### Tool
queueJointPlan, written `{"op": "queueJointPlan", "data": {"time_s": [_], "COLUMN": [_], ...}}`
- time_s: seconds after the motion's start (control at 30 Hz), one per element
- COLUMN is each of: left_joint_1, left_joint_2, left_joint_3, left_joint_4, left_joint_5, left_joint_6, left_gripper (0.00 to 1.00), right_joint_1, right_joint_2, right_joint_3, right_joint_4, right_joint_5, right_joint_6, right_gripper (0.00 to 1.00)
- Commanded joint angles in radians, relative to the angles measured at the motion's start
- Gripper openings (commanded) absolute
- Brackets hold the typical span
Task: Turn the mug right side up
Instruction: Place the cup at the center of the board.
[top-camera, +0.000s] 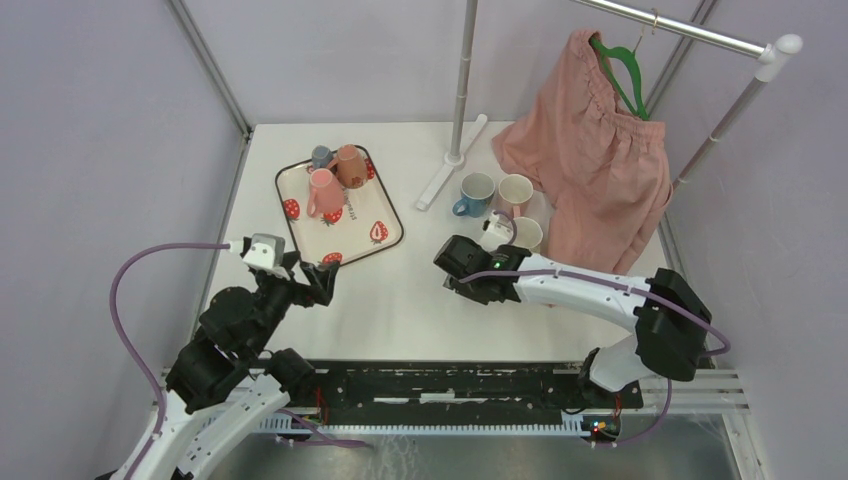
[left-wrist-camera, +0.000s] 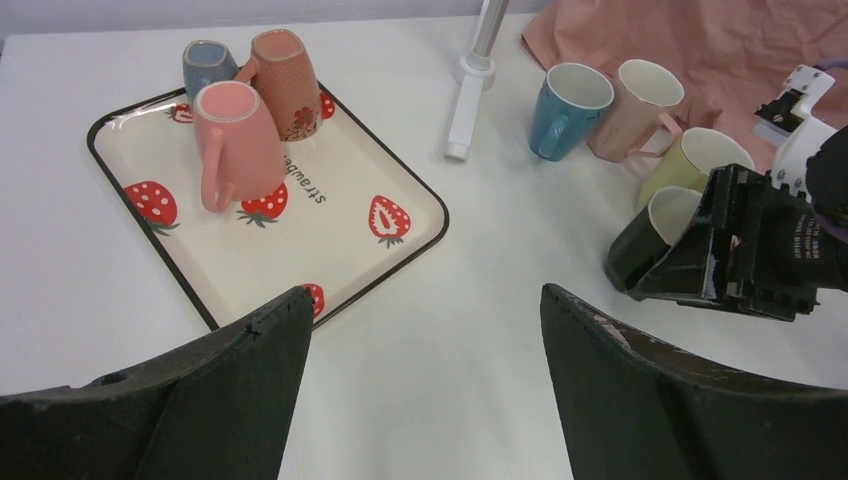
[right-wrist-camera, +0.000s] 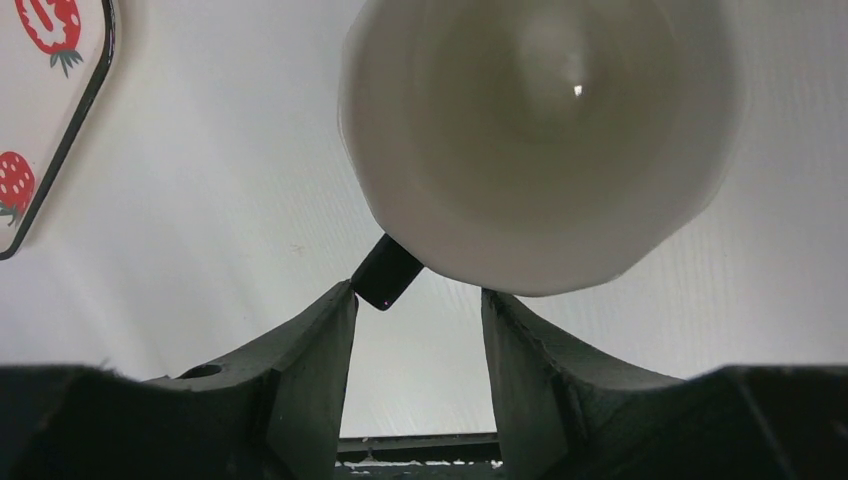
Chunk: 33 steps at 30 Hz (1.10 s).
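A black mug (left-wrist-camera: 637, 250) with a white inside (right-wrist-camera: 540, 140) sits tilted right of the table's middle, its mouth facing my right gripper (right-wrist-camera: 418, 292). Its black handle (right-wrist-camera: 385, 272) hangs at that gripper's tips and touches the left fingertip. A gap shows between the handle and the other finger. The rim overlaps the right fingertip, and the jaws stand apart. From above, the right gripper (top-camera: 452, 268) hides the mug. My left gripper (left-wrist-camera: 425, 290) hovers open and empty beside the tray's near corner, also seen from above (top-camera: 325, 282).
A strawberry-print tray (top-camera: 385, 235) at the back left holds a pink mug (top-camera: 322, 192), a brown mug (top-camera: 350, 165) and a grey-blue mug (top-camera: 320, 155). A blue mug (top-camera: 475, 193), a beige mug (top-camera: 515, 192) and a yellow mug (left-wrist-camera: 700, 160) stand by the clothes rack's foot (top-camera: 450, 170), with pink shorts (top-camera: 595, 160) hanging behind.
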Motion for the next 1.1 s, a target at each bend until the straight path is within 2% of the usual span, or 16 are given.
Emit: {"op": "queueJointPlan", "data": {"time_s": [0.0, 0.2, 0.67, 0.97, 1.07], "left_joint_1": [0.002, 0.002, 0.002, 0.002, 0.002], "left_joint_2": [0.011, 0.021, 0.021, 0.022, 0.024], "left_joint_3": [-0.003, -0.003, -0.003, -0.005, -0.005], "left_joint_4": [0.027, 0.027, 0.026, 0.027, 0.027], "left_joint_5": [0.008, 0.009, 0.010, 0.008, 0.006], "left_joint_6": [-0.006, -0.005, -0.002, 0.001, 0.001], "left_gripper": [0.90, 0.90, 0.90, 0.90, 0.90], "right_joint_1": [0.002, 0.002, 0.000, 0.003, 0.003], "right_joint_2": [-0.086, -0.131, -0.047, -0.021, -0.029], "right_joint_3": [-0.037, -0.067, -0.002, -0.017, -0.031], "right_joint_4": [-0.081, -0.047, -0.030, -0.055, -0.037], "right_joint_5": [0.112, 0.102, 0.101, 0.134, 0.132], "right_joint_6": [0.028, 0.031, 0.039, 0.049, 0.030], "right_gripper": [0.55, 0.55, 0.52, 0.39, 0.30]}}
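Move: The black mug stands just beyond the right hand, its middle about 5 cm ahead, 3 cm right and about 1 cm lower, the handle already between the open fingers. The yellow-green mug is some 11 cm ahead and 12 cm right; the blue mug is about 21 cm straight ahead, and the pale pink mug as far ahead and 9 cm right. From the left hand, the black mug is roughly 9 cm ahead, 42 cm right and 19 cm below. Right hand shifts about 2 cm right, rising then sinking 1 cm, and closes on the black mug's handle. ##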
